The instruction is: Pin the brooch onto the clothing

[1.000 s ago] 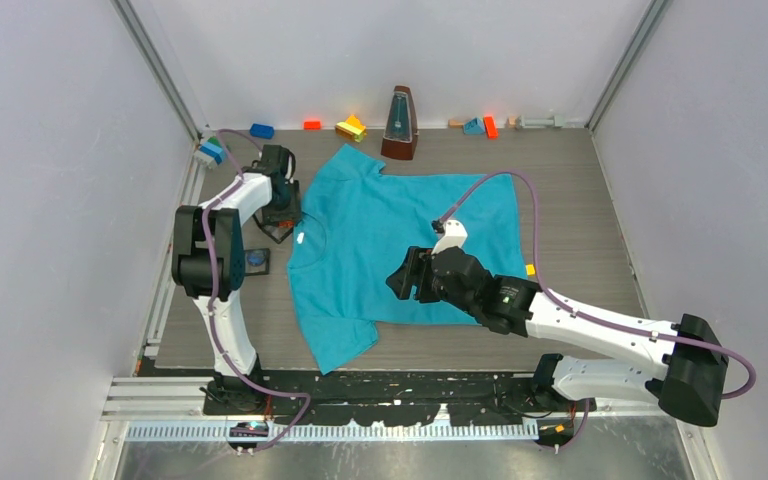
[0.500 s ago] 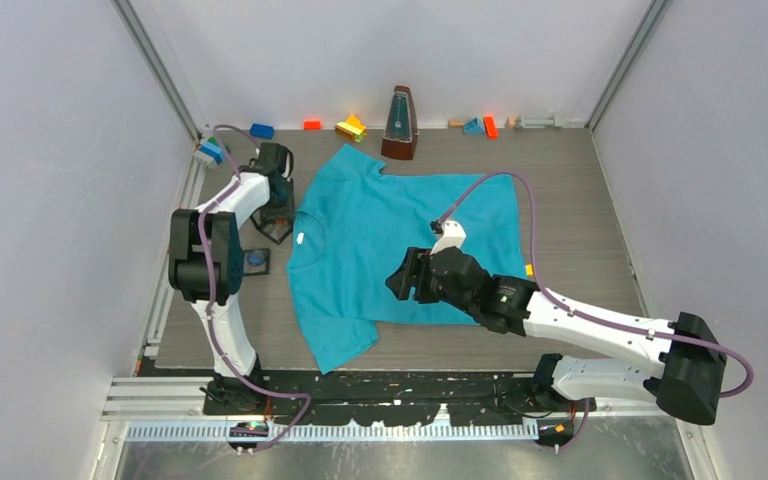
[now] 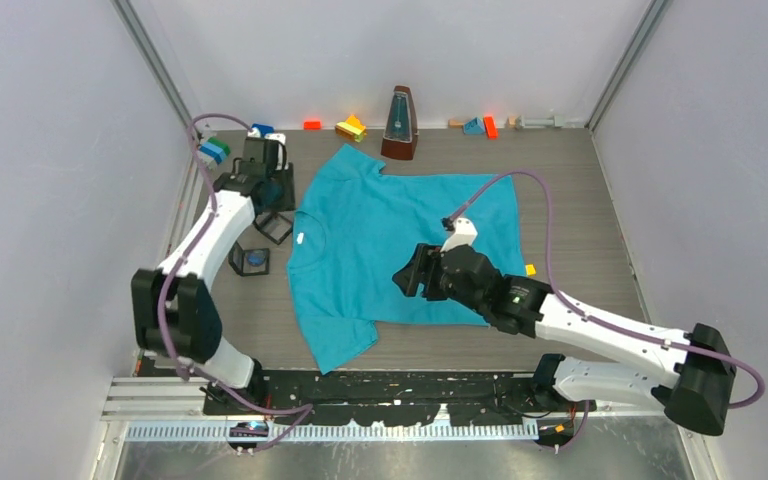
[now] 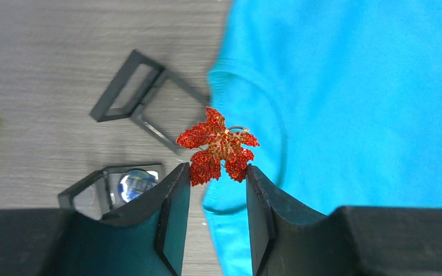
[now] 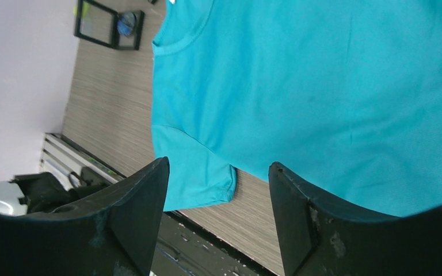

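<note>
The brooch (image 4: 218, 148), a glittery red maple leaf, sits pinched by its lower lobes between the tips of my left gripper (image 4: 217, 168), which is shut on it. It hangs above the table just left of the collar of the clothing (image 4: 368, 86), a teal T-shirt (image 3: 380, 230) lying flat. In the top view my left gripper (image 3: 263, 185) is at the shirt's far left, near its upper sleeve. My right gripper (image 3: 412, 272) hovers open over the shirt's lower middle, nothing between its fingers; its own view shows the shirt (image 5: 322, 86) below my right gripper (image 5: 218, 167).
An open black box (image 3: 275, 226) and a small black case (image 3: 252, 260) with a blue item lie left of the shirt. A metronome (image 3: 399, 124) and toy bricks (image 3: 350, 127) line the back wall. Blue-green blocks (image 3: 212, 151) sit far left, a yellow piece (image 3: 530, 269) at the right.
My left gripper narrowed onto the brooch and rose away from the open black box, toward the back. The right gripper shifted slightly right and stayed open.
</note>
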You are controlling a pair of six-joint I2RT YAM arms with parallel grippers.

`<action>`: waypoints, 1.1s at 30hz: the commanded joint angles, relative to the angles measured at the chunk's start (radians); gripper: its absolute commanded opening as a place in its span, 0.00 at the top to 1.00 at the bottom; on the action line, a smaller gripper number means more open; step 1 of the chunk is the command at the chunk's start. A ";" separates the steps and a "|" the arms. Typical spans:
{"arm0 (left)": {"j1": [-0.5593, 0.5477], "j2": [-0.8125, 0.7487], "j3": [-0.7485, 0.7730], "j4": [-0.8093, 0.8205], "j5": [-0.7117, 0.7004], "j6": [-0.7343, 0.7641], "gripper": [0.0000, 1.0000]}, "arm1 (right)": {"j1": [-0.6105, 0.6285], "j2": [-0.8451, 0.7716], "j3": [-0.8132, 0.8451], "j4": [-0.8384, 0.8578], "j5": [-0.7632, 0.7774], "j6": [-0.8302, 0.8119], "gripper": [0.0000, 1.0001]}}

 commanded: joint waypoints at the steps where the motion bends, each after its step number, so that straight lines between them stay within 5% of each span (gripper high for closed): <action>1: -0.105 -0.180 -0.048 0.019 0.110 0.000 0.72 | -0.087 -0.099 -0.020 0.009 -0.056 0.013 0.30; 10: -0.474 -0.489 -0.253 0.188 0.264 0.175 0.71 | -0.210 -0.173 -0.026 0.109 -0.344 0.165 0.31; 21: -0.599 -0.595 -0.361 0.323 0.334 0.162 0.73 | -0.208 -0.084 -0.004 0.303 -0.471 0.303 0.52; 33: -0.635 -0.587 -0.351 0.298 0.306 0.178 0.73 | -0.182 -0.012 0.041 0.349 -0.426 0.312 0.61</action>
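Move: My left hand already holds the brooch. The open right gripper it is taken to lies about 21 cm back, 28 cm to the right and a few cm higher. The emptied brooch box is some 12 cm below the left hand, 2 cm ahead and 2 cm left; the blue brooch's box is 5 cm back and 10 cm left. From my right hand the brooch is about 21 cm ahead, 28 cm left and slightly lower, the middle of the clothing 19 cm ahead, 4 cm left and 15 cm below. I swing the pinched brooch off its box towards my right gripper, about 21 cm right and 19 cm back, rising 10 cm early on while the wrist turns clockwise by more than 50 degrees and its fingertips tilt up. My right hand first edges right and forward, then returns leftwards and rises about 7 cm to meet it, rolling its left side up and narrowing its fingers to about half open beside the brooch. ##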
